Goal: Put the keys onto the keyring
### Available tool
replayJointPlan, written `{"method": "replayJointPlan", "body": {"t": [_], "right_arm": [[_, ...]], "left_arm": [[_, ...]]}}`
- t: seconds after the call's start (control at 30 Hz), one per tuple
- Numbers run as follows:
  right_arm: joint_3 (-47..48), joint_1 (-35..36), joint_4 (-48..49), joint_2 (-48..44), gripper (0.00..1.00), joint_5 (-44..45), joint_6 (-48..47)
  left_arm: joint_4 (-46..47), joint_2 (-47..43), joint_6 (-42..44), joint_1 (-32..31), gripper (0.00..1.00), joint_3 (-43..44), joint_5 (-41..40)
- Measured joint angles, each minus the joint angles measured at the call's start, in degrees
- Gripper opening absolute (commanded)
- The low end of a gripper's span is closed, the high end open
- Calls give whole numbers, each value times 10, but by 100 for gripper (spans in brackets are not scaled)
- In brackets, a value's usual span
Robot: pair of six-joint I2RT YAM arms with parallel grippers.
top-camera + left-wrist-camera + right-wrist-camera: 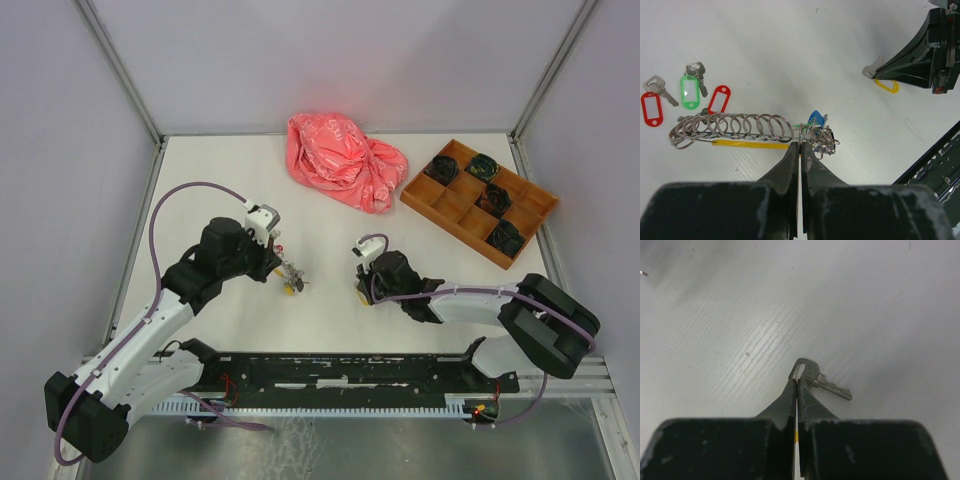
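The keyring, a thin wire ring with a yellow stretch, is held up over the white table with several small silver loops and a blue-tagged key strung on it. My left gripper is shut on its wire beside the blue tag. Loose keys lie beyond it: one with a red tag, one with a green tag, and another red tag. My right gripper is pinched shut on the head of a silver key, whose yellow tag lies under the fingers. From above, only the right gripper is low over the table.
A crumpled pink bag lies at the back centre. A wooden compartment tray holding dark objects stands at the back right. A black rail runs along the near edge between the arm bases.
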Motion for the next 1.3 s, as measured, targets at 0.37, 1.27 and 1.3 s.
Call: {"method": "replayJointPlan", "body": {"t": [0.37,1.27,1.3], "right_arm": [[80,0,-130,-71,1,-63,-46],[239,0,-369,-284,1,-239,-317],[239,0,-369,-282,1,-249,-332]], "left_arm": [[44,-35,16,0,3,-19,36],[120,67,347,-25,3,30,358],[115,72,362,-34,3,37,357]]}}
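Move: The right hand, down at the table with its fingers already shut on the yellow-tagged key, has the keyring in the left gripper about 16 cm to its left, nearly level ahead and some 14 cm higher. The green-tagged key lies on the table roughly 11 cm ahead and 17 cm left of the right hand, the nearer red-tagged key 8 cm ahead and 18 cm left. From the left hand the yellow-tagged key is about 16 cm right and 15 cm below. The right hand keeps its pinch on the yellow-tagged key and lifts it about 22 cm off the table, drawing back some 5 cm while its fingers swing counter-clockwise and tip up towards level. Still gripping the keyring, the left hand carries it about 9 cm to the right towards that key, rising and easing back a little and turning clockwise by roughly 50 degrees with its fingers tipping up, so that the two grippers come to face each other. ##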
